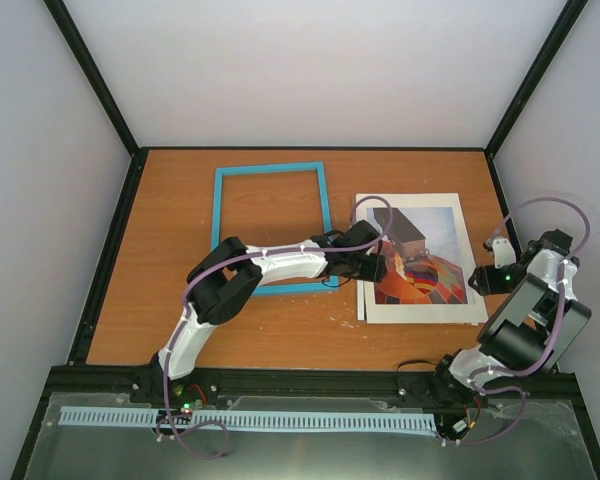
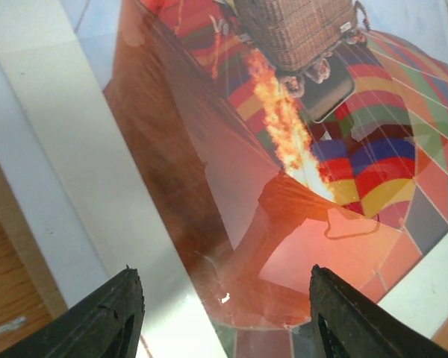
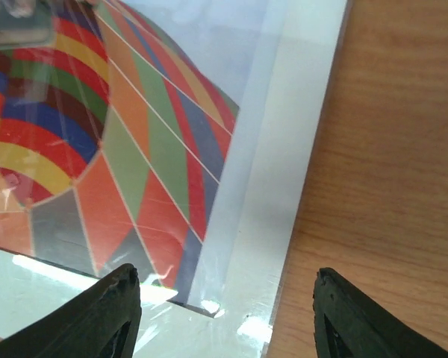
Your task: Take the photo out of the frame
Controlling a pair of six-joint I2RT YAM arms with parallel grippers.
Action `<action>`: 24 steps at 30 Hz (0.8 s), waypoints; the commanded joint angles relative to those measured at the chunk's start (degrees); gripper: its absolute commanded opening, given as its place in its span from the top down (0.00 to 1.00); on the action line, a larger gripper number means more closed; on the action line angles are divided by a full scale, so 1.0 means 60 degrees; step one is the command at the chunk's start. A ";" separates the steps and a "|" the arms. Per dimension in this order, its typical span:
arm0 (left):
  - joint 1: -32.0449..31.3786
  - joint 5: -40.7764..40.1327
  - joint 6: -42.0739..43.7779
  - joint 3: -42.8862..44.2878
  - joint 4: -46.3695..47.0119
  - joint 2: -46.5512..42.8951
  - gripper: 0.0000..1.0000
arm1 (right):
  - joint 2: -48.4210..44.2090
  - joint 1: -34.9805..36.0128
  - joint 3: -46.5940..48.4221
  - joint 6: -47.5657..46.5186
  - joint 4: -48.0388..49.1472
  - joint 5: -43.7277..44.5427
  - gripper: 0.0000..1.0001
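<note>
The photo (image 1: 435,225), a hot-air balloon print with a white margin, lies flat on the table to the right of the frame. The frame (image 1: 270,169), a light-blue rectangle, lies empty at centre left, with table wood showing through it. My left gripper (image 1: 380,262) hovers over the photo's left part. In the left wrist view the left gripper (image 2: 228,317) is open, and the photo (image 2: 343,171) lies below with nothing between the fingers. My right gripper (image 1: 485,275) is at the photo's right edge. It is also open (image 3: 228,302), above a corner of the photo (image 3: 97,149).
The wooden table (image 1: 180,320) is bounded by black rails and grey walls. A glossy sheet edge (image 3: 299,186) runs slightly offset beside the print's margin. My left arm reaches across the frame's lower right corner.
</note>
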 commanded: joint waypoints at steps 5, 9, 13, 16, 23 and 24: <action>-0.0052 0.0195 0.0303 -0.0241 -0.0411 -0.0608 0.39 | -0.0704 0.0412 -0.0174 -0.0361 -0.0462 -0.1295 0.39; -0.0117 0.0543 0.0179 -0.0588 -0.0212 -0.0638 0.39 | -0.0700 0.0730 -0.0495 -0.0136 -0.0161 -0.1338 0.39; -0.0177 0.0751 0.0219 -0.0718 -0.0093 -0.0557 0.39 | -0.0561 0.0871 -0.0612 0.0034 0.0126 -0.1356 0.39; -0.0187 0.0855 0.0247 -0.0703 -0.0064 -0.0439 0.39 | -0.0390 0.0910 -0.0699 0.0108 0.0263 -0.1404 0.39; -0.0195 0.1052 0.0277 -0.0538 -0.0036 -0.0271 0.39 | -0.0049 0.0958 -0.0958 0.0200 0.0631 -0.1365 0.39; -0.0188 0.1102 0.0299 -0.0459 -0.0048 -0.0236 0.39 | -0.0056 0.0959 -0.0951 0.0194 0.0623 -0.1351 0.39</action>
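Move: The photo, in its white mat and lying on other sheets, has its middle about 6 cm ahead of the left hand and 8 cm to its right, some 3 cm lower. The mat's near left corner is roughly 12 cm back and 4 cm left of that hand, the blue frame about 13 cm ahead and 25 cm left. From the right hand the photo's middle is some 9 cm ahead and 13 cm left, the mat's near right corner 9 cm back and 3 cm right. Over the photo's near right part the right hand rises about 2 cm while swinging left, carries on to roughly 5 cm inward from the mat's right border, then sinks to slightly below its starting height. The left hand draws back 2.5 cm along the left border, towards the near left corner, sinking about 1 cm. Both grippers stay part open; contact can't be made out. ##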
